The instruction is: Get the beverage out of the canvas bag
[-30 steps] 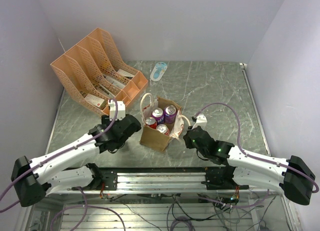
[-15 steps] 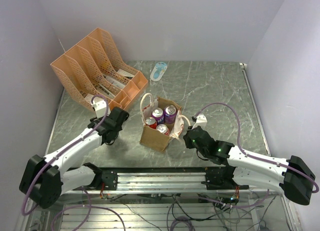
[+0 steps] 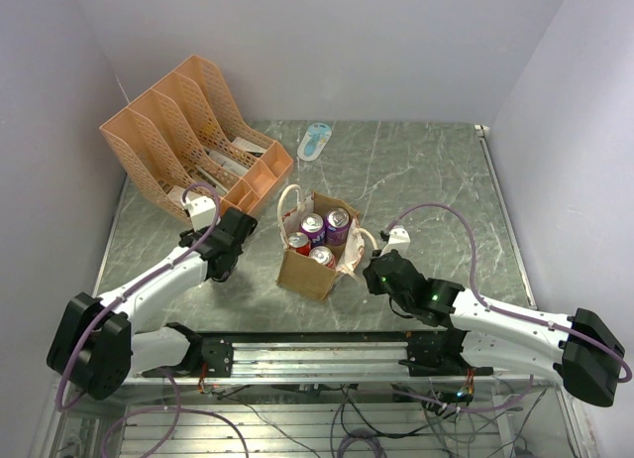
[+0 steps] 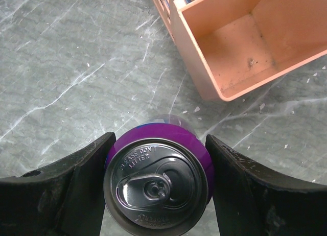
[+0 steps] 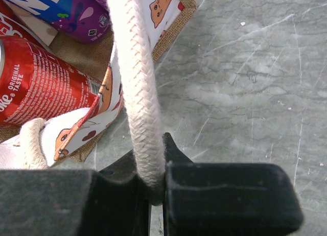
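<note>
The canvas bag [image 3: 307, 271] stands mid-table with its top agape, showing two purple cans [image 3: 313, 226] and two red cans [image 3: 299, 243]. A purple beverage can [image 4: 157, 182] sits upright between the black fingers [image 4: 71, 190] of my left gripper [image 4: 159, 140], which is shut on it. That left gripper [image 3: 220, 256] is left of the bag, beside the orange rack; from above the can is hidden under it. My right gripper [image 5: 156, 181] is shut on the bag's cream rope handle [image 5: 137, 93], at the bag's right side [image 3: 369, 271]. A red can [image 5: 41, 88] shows inside the bag.
An orange plastic file rack [image 3: 188, 131] with papers fills the back left; its low front tray [image 4: 245, 42] lies just beyond the held can. A white and blue object [image 3: 315, 141] lies at the back. Walls close both sides.
My left arm has swung left, away from the bag and toward the rack, carrying the purple can. The right arm and the bag have stayed put.
</note>
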### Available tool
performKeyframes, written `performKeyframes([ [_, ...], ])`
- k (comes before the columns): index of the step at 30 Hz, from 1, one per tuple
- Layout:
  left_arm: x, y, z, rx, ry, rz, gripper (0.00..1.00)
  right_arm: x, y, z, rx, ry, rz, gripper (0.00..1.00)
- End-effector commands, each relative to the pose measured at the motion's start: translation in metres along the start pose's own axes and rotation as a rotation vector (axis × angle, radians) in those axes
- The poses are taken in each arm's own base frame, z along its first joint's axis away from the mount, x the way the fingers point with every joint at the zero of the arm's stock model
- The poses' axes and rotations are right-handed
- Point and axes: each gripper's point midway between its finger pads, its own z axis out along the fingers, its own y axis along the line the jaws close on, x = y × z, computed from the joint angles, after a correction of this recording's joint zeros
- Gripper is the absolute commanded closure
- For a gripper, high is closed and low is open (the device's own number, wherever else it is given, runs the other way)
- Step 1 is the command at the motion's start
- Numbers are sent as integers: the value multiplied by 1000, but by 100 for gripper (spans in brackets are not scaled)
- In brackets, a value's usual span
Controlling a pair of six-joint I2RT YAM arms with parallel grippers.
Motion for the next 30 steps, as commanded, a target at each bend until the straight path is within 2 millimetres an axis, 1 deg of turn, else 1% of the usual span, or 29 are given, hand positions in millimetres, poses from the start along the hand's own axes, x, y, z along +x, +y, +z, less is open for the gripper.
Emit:
performKeyframes([
  [1, -3, -8, 2, 8, 5, -48, 78, 4, -9, 0, 35, 18, -40, 96],
  [2, -3, -9, 2, 13, 8, -43, 78, 4, -9, 0, 36, 17, -39, 96],
  [3, -3, -9, 2, 14, 10, -42, 73, 4, -9, 0, 36, 17, -39, 96],
  [4, -2, -9, 1, 16, 12, -45, 64, 3, -9, 0, 36, 17, -38, 96],
  [5, -2, -8, 1, 18, 12, -51, 47, 3, -9, 0, 35, 17, -39, 96],
  [6, -2, -8, 0, 21, 12, -55, 38, 4, -9, 0, 36, 18, -39, 96],
  [11, -4, -6, -4, 38, 3, -71, 5, 4, -9, 0, 38, 21, -40, 96],
  [12, -7, -5, -6, 37, -1, -73, 1, 4, -9, 0, 38, 19, -39, 96],
  [16, -25, -7, -22, 70, -18, -86, 0, 4, -9, 1, 40, 20, -40, 96],
  [21, -62, -11, -57, 189, -80, -155, 0, 4, -9, 1, 40, 22, -41, 96],
  [23, -74, -17, -75, 285, -102, -172, 1, 5, -9, 1, 43, 22, -41, 96],
  [25, -83, -33, -96, 449, -124, -105, 1, 5, -10, 2, 45, 25, -42, 96],
  [26, -88, -38, -107, 510, -138, -101, 1, 5, -10, 2, 46, 24, -42, 96],
  [30, -99, -44, -133, 636, -162, -108, 2, 4, -9, 1, 44, 21, -40, 96],
])
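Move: The purple can stands upright on the table, already between the left fingers, its middle about 2 cm below the hand point. The organizer's nearest front compartment is some 12 cm ahead and 1 cm to the right; the canvas bag's middle lies about 26 cm right and 5 cm ahead. From the right hand, still pinching the bag's handle, the can is roughly 39 cm left and 5 cm ahead. Left fingers open and let go of the purple can, then rise about 13 cm, drifting right, wrist tilting up. ##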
